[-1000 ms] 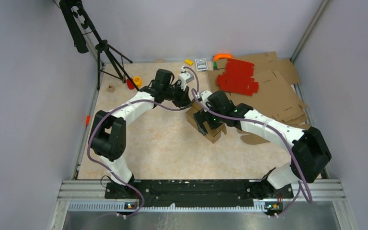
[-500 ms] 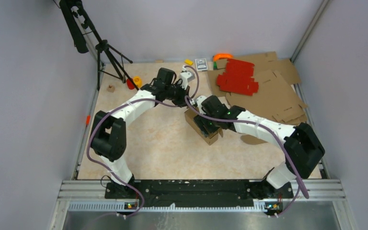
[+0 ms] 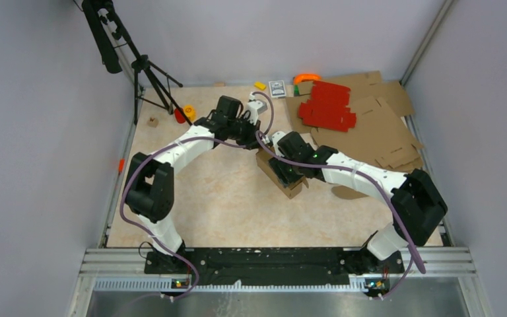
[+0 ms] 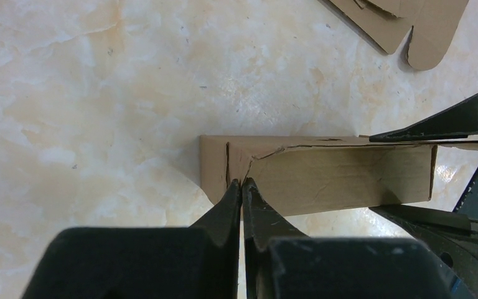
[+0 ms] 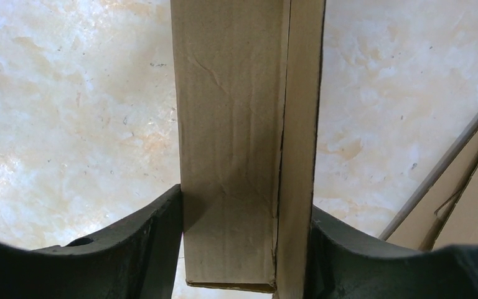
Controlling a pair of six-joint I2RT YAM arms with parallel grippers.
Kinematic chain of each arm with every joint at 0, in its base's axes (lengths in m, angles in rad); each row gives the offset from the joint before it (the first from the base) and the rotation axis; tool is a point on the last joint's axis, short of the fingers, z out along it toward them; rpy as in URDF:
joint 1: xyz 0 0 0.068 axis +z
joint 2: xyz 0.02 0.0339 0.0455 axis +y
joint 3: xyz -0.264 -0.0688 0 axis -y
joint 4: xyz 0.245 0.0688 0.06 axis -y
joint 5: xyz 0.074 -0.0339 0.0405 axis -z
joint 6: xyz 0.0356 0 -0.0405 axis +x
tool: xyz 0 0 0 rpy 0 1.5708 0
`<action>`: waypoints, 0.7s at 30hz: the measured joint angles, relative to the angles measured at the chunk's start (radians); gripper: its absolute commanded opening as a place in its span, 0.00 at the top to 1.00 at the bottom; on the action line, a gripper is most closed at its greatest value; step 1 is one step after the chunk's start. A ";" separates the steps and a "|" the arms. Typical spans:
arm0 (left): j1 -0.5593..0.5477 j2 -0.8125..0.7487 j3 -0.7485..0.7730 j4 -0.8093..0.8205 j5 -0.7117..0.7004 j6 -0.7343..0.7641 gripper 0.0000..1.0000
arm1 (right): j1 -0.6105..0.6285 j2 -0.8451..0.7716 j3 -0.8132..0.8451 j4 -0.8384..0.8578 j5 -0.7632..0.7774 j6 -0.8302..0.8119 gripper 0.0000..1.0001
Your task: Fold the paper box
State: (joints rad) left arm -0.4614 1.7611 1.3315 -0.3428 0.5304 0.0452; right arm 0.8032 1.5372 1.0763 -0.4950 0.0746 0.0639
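Observation:
The paper box [image 3: 293, 189], plain brown cardboard partly folded into a long narrow shape, lies mid-table. In the right wrist view my right gripper [image 5: 244, 205] straddles the box [image 5: 236, 124], one finger [image 5: 162, 230] against each long side. Seen from the top, that right gripper [image 3: 285, 170] covers the box's middle. My left gripper [image 4: 241, 182] is shut, and its tips touch the box's [image 4: 336, 177] end panel beside a torn crease; nothing shows between its jaws. From above, the left gripper [image 3: 257, 137] sits at the box's far end.
Flat brown cardboard sheets [image 3: 379, 125] with red sheets [image 3: 327, 105] on top fill the back right. A loose rounded cardboard piece [image 3: 350, 192] lies right of the box. A tripod [image 3: 148, 72] stands at the back left, with small toys [image 3: 186, 112] and a card pack [image 3: 276, 88] along the back.
My right gripper has narrowed from wide open until its fingers meet the box's sides, and the box has stayed about where it was. The left gripper stays shut at the box's end.

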 measured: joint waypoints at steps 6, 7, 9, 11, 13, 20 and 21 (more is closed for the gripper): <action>-0.001 -0.005 -0.037 0.037 -0.011 -0.017 1.00 | 0.000 0.000 0.000 0.000 0.009 0.003 0.45; -0.002 -0.007 -0.045 0.042 -0.017 -0.018 1.00 | 0.000 0.000 0.000 0.000 0.011 0.004 0.44; -0.005 -0.013 -0.065 0.056 -0.030 -0.019 1.00 | 0.000 0.000 0.000 -0.001 0.013 0.006 0.39; -0.008 -0.018 -0.084 0.070 -0.047 -0.020 1.00 | 0.000 0.000 0.000 -0.006 0.016 0.009 0.29; -0.014 -0.023 -0.103 0.090 -0.061 -0.020 1.00 | 0.000 0.000 0.000 -0.013 0.019 0.014 0.19; -0.032 -0.047 -0.139 0.132 -0.103 -0.029 1.00 | 0.000 -0.001 0.017 -0.051 0.026 0.035 0.09; -0.032 -0.047 -0.140 0.134 -0.105 -0.033 1.00 | 0.000 -0.003 0.022 -0.059 0.026 0.041 0.09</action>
State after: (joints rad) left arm -0.4938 1.7138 1.1912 -0.2085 0.4259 0.0120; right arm 0.8032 1.5345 1.0981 -0.5541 0.1001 0.1047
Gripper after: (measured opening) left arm 0.002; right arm 0.907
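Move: Just under and beyond the left hand's shut tips is the loose corner of the box's half-raised lid; the lid's middle lies about 6 cm back and 8 cm to the right, 2 cm lower. The box body's middle is roughly 7 cm back, 6 cm right and 6 cm below that hand. From the right hand, already straddling the box's near part, the lid's middle is some 5 cm ahead, level sideways, about 1 cm higher. Sinking about 2 cm onto the lid's loose corner at the box's far-left end, the left hand keeps its fingers shut and presses the lid down and inward, then stays low with its tips on that edge. The right hand, which starts with its fingers against the box's two long sides, keeps nearly in place and spreads them from half to almost wide open, letting go. ##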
